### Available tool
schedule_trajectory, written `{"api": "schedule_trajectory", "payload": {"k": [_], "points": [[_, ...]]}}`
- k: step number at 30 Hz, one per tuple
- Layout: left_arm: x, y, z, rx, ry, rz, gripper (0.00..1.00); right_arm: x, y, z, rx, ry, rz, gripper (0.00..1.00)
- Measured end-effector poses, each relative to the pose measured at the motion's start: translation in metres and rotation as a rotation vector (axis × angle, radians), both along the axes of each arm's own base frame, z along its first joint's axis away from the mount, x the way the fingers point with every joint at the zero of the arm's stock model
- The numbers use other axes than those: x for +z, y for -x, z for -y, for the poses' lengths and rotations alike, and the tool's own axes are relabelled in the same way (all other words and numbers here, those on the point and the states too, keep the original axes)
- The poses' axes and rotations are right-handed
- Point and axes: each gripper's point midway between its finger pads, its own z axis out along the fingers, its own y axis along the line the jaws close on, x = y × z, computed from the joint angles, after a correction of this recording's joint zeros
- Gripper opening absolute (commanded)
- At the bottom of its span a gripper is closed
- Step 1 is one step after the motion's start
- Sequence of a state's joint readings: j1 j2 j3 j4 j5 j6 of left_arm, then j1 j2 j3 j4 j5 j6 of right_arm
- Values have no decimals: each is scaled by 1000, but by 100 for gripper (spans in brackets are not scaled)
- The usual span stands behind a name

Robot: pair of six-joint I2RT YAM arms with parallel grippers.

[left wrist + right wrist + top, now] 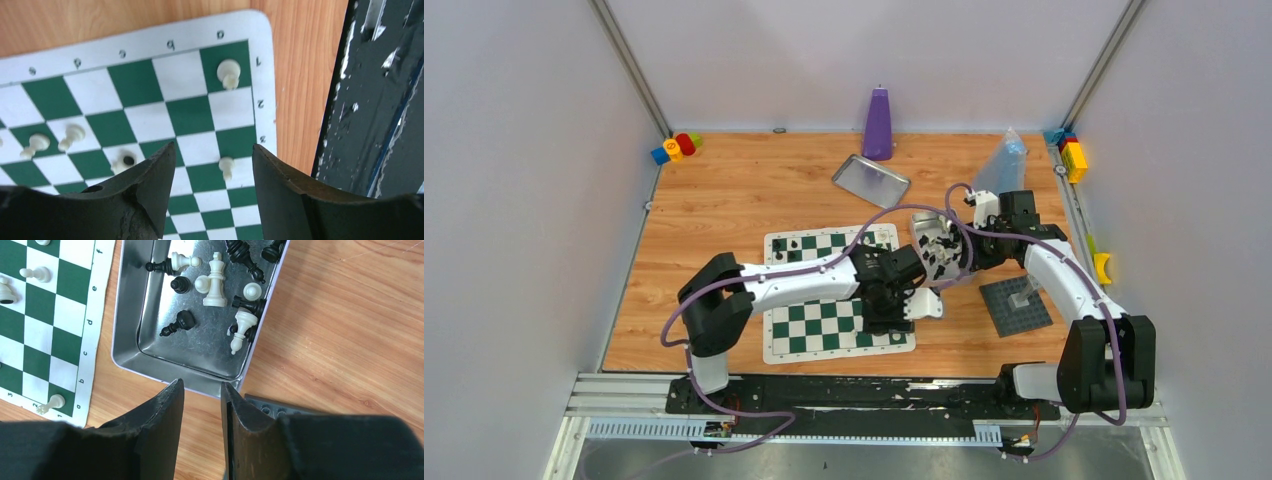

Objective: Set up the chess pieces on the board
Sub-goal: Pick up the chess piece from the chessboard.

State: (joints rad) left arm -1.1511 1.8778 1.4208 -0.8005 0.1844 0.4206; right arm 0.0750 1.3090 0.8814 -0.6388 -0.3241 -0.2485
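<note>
The green and white board lies in the middle of the table, and my left arm reaches across it. My left gripper hangs open over the board's right edge. A small white pawn stands free on a square between its fingers, touched by neither. Other white pieces stand on squares nearby. My right gripper is open a narrow gap with nothing in it, just short of the silver tray. The tray holds several loose black and white chess pieces.
A second metal tray and a purple bottle stand at the back. A clear bag is at the back right. A dark grey studded baseplate lies right of the board. Coloured blocks sit in both back corners.
</note>
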Motion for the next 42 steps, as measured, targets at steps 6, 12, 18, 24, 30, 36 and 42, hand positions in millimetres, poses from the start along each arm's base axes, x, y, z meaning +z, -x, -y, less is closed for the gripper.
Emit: {"api": "schedule_trajectory", "payload": {"k": [6,12,18,24,30,36,42], "points": [[1,-8,-40,53,-33,-9,65,0,0,0,0,0,0,34],[-25,-3,-74,87,-121,-58,65,-1,0,0,0,0,-5,34],[-27,0,-72,84,-110,-78,61,-3,0,0,0,1,-12,34],[-32,1,-69,82,-106,-98,53,-3,0,0,0,1,-12,34],[-40,1,-69,84,-122,-108,48,-3,0,0,1,1,-12,34],[-37,0,-63,85,-104,-109,33,-4,1,0,1,0,-16,34],[-35,0,-58,81,-88,-119,18,-5,2,0,1,1,-26,34]]}}
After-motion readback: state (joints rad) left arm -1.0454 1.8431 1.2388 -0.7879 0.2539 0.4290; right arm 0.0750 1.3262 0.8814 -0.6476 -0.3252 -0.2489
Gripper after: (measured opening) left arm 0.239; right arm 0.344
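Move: The white pawn to be grasped stands about 6 cm to the left of the left hand, level with it fore and aft and some 4 cm lower. The corner rook is about 2 cm back and 4 cm to the right of that hand. A toppled white piece lies some 8 cm ahead and 4 cm left, and another upright pawn about 11 cm straight ahead. From the right hand, the pawn to be grasped lies roughly 22 cm left and 12 cm back. The left fingers come to pinch the white pawn by its upper part, closing from wide to about a quarter open. To get there the hand rises slightly, swings about 7 cm left away from the corner rook and sinks, then eases 1 to 2 cm back to the right as the fingers narrow, ending some 4 cm lower with the wrist tilted roughly 10 degrees. ##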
